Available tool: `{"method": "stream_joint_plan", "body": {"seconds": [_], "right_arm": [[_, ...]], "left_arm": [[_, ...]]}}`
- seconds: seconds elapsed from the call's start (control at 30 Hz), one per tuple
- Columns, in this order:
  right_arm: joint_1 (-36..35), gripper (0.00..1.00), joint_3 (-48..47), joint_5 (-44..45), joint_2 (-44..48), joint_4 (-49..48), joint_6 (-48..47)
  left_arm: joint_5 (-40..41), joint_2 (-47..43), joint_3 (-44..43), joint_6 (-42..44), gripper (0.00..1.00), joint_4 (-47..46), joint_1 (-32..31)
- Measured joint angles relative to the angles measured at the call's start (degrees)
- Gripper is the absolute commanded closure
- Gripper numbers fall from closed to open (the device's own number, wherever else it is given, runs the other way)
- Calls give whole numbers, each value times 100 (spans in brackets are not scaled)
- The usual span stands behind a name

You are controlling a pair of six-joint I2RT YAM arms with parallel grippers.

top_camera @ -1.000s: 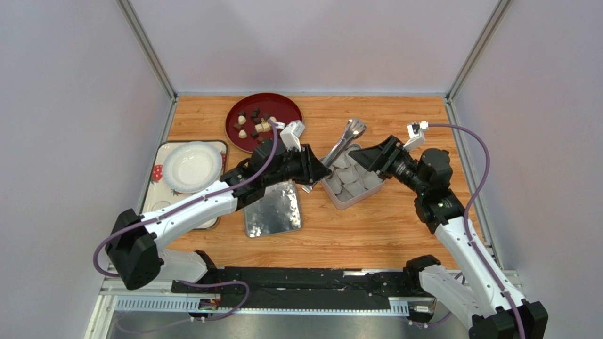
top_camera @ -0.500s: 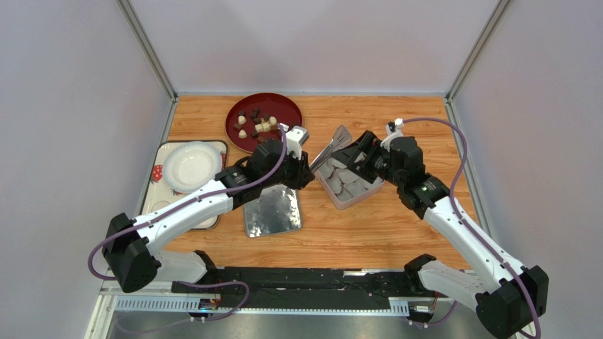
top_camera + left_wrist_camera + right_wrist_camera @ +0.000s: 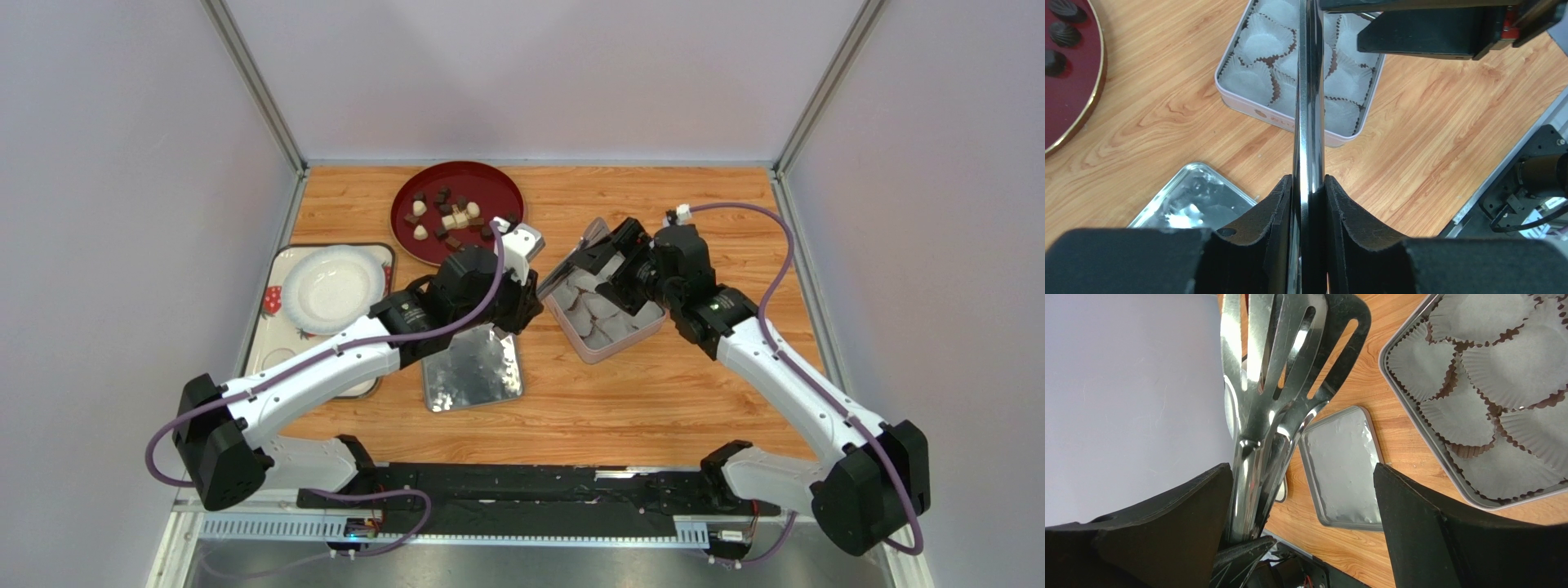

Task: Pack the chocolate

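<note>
The chocolate (image 3: 444, 214), dark and cream pieces, lies on a dark red plate (image 3: 491, 184) at the back left; some pieces (image 3: 1063, 9) show in the left wrist view. My left gripper (image 3: 525, 300) is shut on the handle of steel tongs (image 3: 1309, 92), which slant up over the open tin (image 3: 601, 349) lined with white paper cups. My right gripper (image 3: 1303, 471) stands wide open around the tongs' blades (image 3: 1284, 367), which lie close to its left finger (image 3: 1168, 527). No chocolate shows in the tin (image 3: 1413, 410).
The tin's silver lid (image 3: 472, 368) lies flat in front of the left gripper. A white plate (image 3: 329, 284) rests on a patterned tray (image 3: 276, 343) at the left. Grey walls close in the wooden table on three sides.
My right gripper has moved left over the tin to the tongs and opened wider. My left arm has drawn the tongs slightly to the front and left, still gripped.
</note>
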State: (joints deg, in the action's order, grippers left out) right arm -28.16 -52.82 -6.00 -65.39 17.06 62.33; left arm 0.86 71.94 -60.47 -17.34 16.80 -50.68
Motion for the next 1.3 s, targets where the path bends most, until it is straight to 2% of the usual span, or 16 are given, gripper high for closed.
{"method": "stream_joint_plan", "body": {"seconds": [0.17,0.53,0.8,0.83,0.87,1.07,1.2,1.3], "right_arm": [[-94,14,-50,0,-138,-90,155],[-295,32,-48,17,-444,-442,520],[-400,61,-48,42,-564,-680,734],[-411,64,-48,44,-575,-697,752],[-420,72,-48,48,-579,-699,774],[-431,91,-48,63,-577,-922,1169],[-435,100,-48,92,-577,-896,1119],[-435,100,-48,107,-577,-841,1073]], "left_arm": [[186,-2,-79,203,70,109,-118],[656,2,-177,586,69,319,-407],[951,81,-267,706,66,450,-584],[979,90,-271,715,64,463,-601],[1008,90,-271,721,63,474,-612],[1137,98,-269,686,55,461,-664],[1180,92,-267,658,46,402,-673],[1292,28,-221,588,38,271,-673]]}}
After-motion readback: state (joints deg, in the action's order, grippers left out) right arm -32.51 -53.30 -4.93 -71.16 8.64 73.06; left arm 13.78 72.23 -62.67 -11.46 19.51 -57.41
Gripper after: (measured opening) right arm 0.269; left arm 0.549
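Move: Right across the open right hand's way, the neck of the tongs, just under their slotted head, lies about 4 cm to its left and 1 cm ahead, level with it. The chocolate box stands roughly 19 cm below, 2 cm ahead and 2 cm right; the silver lid is 20 cm left, 7 cm back and 21 cm below. From the left hand, which holds the tongs farther down, that neck lies some 7 cm ahead and 7 cm right. Sliding about 4 cm to the left and slightly forward, the right hand brings its wide-open fingers around the neck of the tongs and closes them there, pinching it while rolling its left side up some 10 degrees. The left hand stays almost in place, tilting back a little; once the right grip has closed, its fingers spread and ease off the shafts. ##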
